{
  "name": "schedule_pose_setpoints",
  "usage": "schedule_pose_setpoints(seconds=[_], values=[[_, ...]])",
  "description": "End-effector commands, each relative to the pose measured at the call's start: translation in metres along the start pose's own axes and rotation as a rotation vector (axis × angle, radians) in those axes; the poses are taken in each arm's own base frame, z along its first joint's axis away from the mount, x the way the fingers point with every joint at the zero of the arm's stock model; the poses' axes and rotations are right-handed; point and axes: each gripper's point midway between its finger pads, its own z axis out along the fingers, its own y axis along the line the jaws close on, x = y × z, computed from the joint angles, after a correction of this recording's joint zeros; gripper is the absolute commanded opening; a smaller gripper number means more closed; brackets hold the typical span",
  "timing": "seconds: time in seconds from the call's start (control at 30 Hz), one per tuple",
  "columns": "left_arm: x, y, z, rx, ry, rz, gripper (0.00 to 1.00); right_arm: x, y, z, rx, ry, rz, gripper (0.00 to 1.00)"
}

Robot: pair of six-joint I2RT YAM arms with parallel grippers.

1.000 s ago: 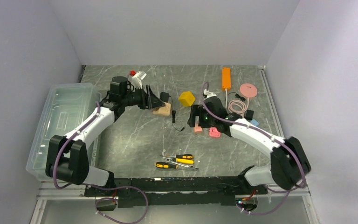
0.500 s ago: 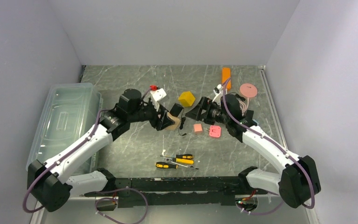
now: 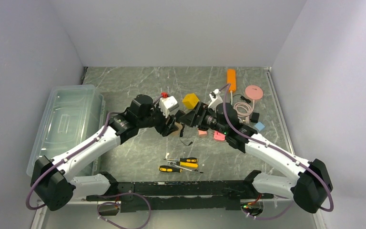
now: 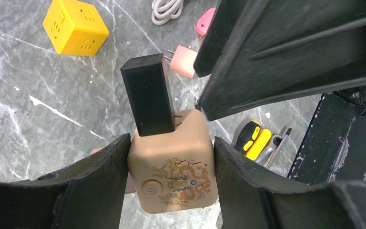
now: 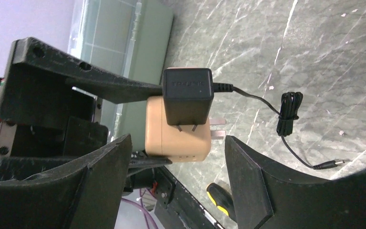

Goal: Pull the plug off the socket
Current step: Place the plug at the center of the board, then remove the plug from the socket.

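A tan cube socket point(image 4: 174, 162) with a dragon print is held off the table, my left gripper point(image 4: 171, 143) shut on its two sides. A black plug point(image 4: 148, 95) sits in the socket's upper face, its prongs partly showing. In the right wrist view the plug point(image 5: 187, 95) and socket point(image 5: 176, 131) lie just beyond my right gripper point(image 5: 177, 143), which is open with nothing touching its fingers. The plug's thin black cable point(image 5: 290, 114) hangs to the table in a small bundle. From above, both grippers meet at mid-table around the socket point(image 3: 174, 126).
A yellow cube point(image 3: 190, 100), an orange power strip point(image 3: 231, 79), a pink disc point(image 3: 254, 91) and a coiled white cable point(image 3: 242, 109) lie behind. Pink pieces point(image 3: 219, 136) sit under the right arm. Screwdrivers point(image 3: 183, 164) lie near the front. A clear bin point(image 3: 64, 129) stands at the left.
The left arm has carried the socket and plug right, towards the centre. The right gripper has swung left to meet it, and its jaws have narrowed a little.
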Motion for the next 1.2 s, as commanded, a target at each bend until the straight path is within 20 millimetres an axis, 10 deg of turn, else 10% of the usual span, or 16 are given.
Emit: schedule_pose_setpoints(seconds=[0.0,0.83,1.17], values=[[-0.023,-0.002,-0.001,-0.001,-0.076,0.056,0.00,-0.025,0.019,0.011,-0.025,-0.110,0.017,0.72],[-0.018,-0.005,0.006,0.018,-0.056,0.055,0.00,-0.024,0.003,0.038,0.021,-0.157,0.073,0.46],[-0.005,0.013,0.016,-0.067,0.011,0.024,0.00,-0.028,0.002,0.035,0.052,-0.190,0.053,0.17]])
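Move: The plug, standing in the beige socket, is close in front of the right hand: about 3 cm ahead, 2 cm to its left and 1 cm lower. The socket is between the left fingers, roughly 1 cm ahead of the right hand, 5 cm left and 5 cm below. From the left hand the plug is some 2 cm ahead, 3 cm right and 4 cm up. On the table, about 17 cm below the right hand, the yellow cube sits 12 cm ahead and 1 cm right. The right fingers come to pinch the plug by its two sides, closing from wide open to about half until they stop on it. To get there the right hand reaches some 3 cm forward, 2 cm left and 2.5 cm down, turning slightly clockwise. The left hand keeps its grip on the socket and sinks about 1.5 cm, mostly late. ##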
